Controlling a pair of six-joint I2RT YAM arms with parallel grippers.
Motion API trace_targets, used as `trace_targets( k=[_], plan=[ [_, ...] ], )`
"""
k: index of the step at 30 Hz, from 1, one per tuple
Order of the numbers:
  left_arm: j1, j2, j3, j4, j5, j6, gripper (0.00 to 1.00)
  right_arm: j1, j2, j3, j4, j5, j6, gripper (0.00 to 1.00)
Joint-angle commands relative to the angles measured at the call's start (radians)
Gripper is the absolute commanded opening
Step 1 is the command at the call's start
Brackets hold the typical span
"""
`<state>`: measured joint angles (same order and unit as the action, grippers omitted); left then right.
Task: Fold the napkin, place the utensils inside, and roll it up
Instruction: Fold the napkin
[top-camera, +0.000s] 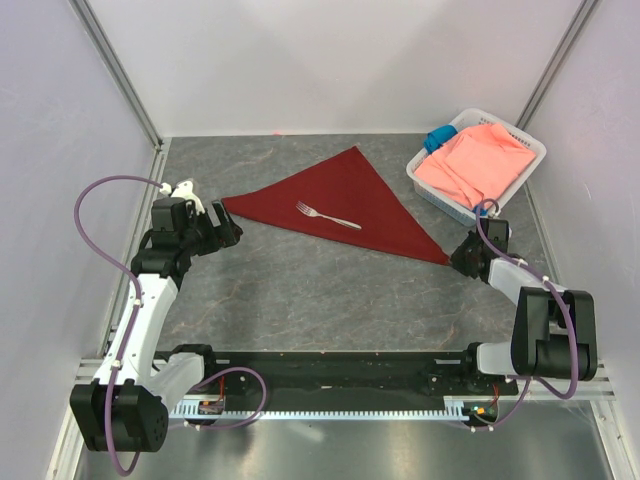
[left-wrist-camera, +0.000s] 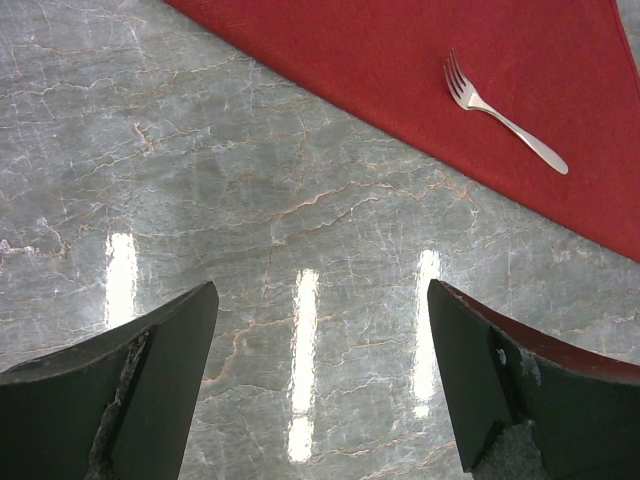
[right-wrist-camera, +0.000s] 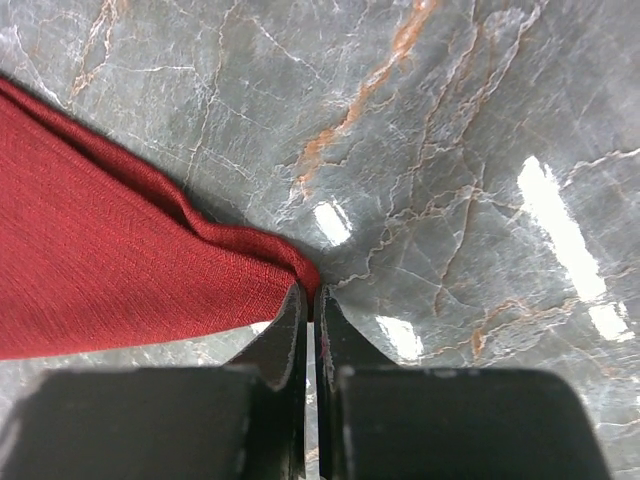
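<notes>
The maroon napkin (top-camera: 340, 203) lies folded into a triangle on the grey marbled table. A silver fork (top-camera: 327, 216) lies on its middle, tines to the left; it also shows in the left wrist view (left-wrist-camera: 503, 112) on the napkin (left-wrist-camera: 420, 70). My left gripper (top-camera: 228, 230) is open and empty, just off the napkin's left corner. My right gripper (top-camera: 457, 258) is shut on the napkin's right corner; in the right wrist view the gripper (right-wrist-camera: 312, 300) pinches the bunched corner of the napkin (right-wrist-camera: 120, 260) between its jaws.
A white basket (top-camera: 430, 186) stands at the back right, holding a salmon-pink cloth (top-camera: 475, 160) and a small blue cloth (top-camera: 437, 138). Grey walls and metal frame posts enclose the table on three sides.
</notes>
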<state>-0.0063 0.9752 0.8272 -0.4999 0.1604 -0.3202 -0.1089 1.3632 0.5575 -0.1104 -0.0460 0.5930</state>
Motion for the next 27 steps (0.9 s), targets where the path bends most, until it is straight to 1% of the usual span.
trace_targets(
  k=[1, 5, 8, 9, 10, 13, 17, 21, 23, 27],
  plan=[
    [-0.003, -0.017, -0.003, 0.017, 0.01, 0.024, 0.93, -0.005, -0.047, 0.039, -0.005, 0.037, -0.065, 0.0],
    [-0.004, -0.017, -0.003, 0.017, 0.011, 0.026, 0.93, -0.003, -0.076, 0.061, -0.026, 0.064, -0.101, 0.0],
    [-0.004, -0.021, -0.003, 0.018, 0.011, 0.024, 0.93, -0.003, -0.11, 0.065, -0.025, 0.048, -0.107, 0.0],
    [-0.006, -0.02, -0.003, 0.017, 0.013, 0.026, 0.93, -0.002, -0.124, 0.068, -0.018, -0.007, -0.105, 0.0],
    [-0.006, -0.021, -0.003, 0.017, 0.016, 0.026, 0.93, 0.002, -0.131, 0.076, -0.02, -0.021, -0.105, 0.0],
    [-0.009, -0.023, -0.005, 0.017, 0.021, 0.026, 0.93, 0.034, -0.165, 0.096, -0.026, -0.028, -0.099, 0.0],
    [-0.012, -0.026, -0.005, 0.017, 0.019, 0.026, 0.93, 0.103, -0.199, 0.134, -0.026, 0.006, -0.087, 0.0],
    [-0.014, -0.03, -0.008, 0.018, 0.019, 0.026, 0.93, 0.212, -0.188, 0.194, -0.028, 0.04, -0.087, 0.0],
    [-0.015, -0.033, -0.008, 0.018, 0.019, 0.026, 0.93, 0.268, -0.161, 0.234, -0.028, 0.069, -0.088, 0.0],
    [-0.015, -0.035, -0.008, 0.018, 0.018, 0.026, 0.93, 0.34, -0.067, 0.306, -0.011, 0.064, -0.09, 0.0]
  ],
)
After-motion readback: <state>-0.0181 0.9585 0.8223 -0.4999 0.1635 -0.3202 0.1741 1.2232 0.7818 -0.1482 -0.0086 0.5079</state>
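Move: My right hand, just above the table, already pinches the napkin's right-hand corner. The fork on the napkin, towards which that corner goes, lies about 20 cm ahead and 28 cm to the left, practically level with my fingertips. The napkin's far corner is some 38 cm ahead and 20 cm left, the laundry basket roughly 24 cm ahead and 10 cm right. From my idle left hand, the fork is about 21 cm ahead, 19 cm right and 16 cm lower. I keep my right fingers shut on the napkin's corner and lift it off the table, first nearly straight up, then swinging left and a little forward towards the fork: about 12 cm up, 9 left and 5 forward, gathering speed. Meanwhile my wrist turns counter-clockwise and tips the fingers up to point more forward, each nearly 20 degrees. ##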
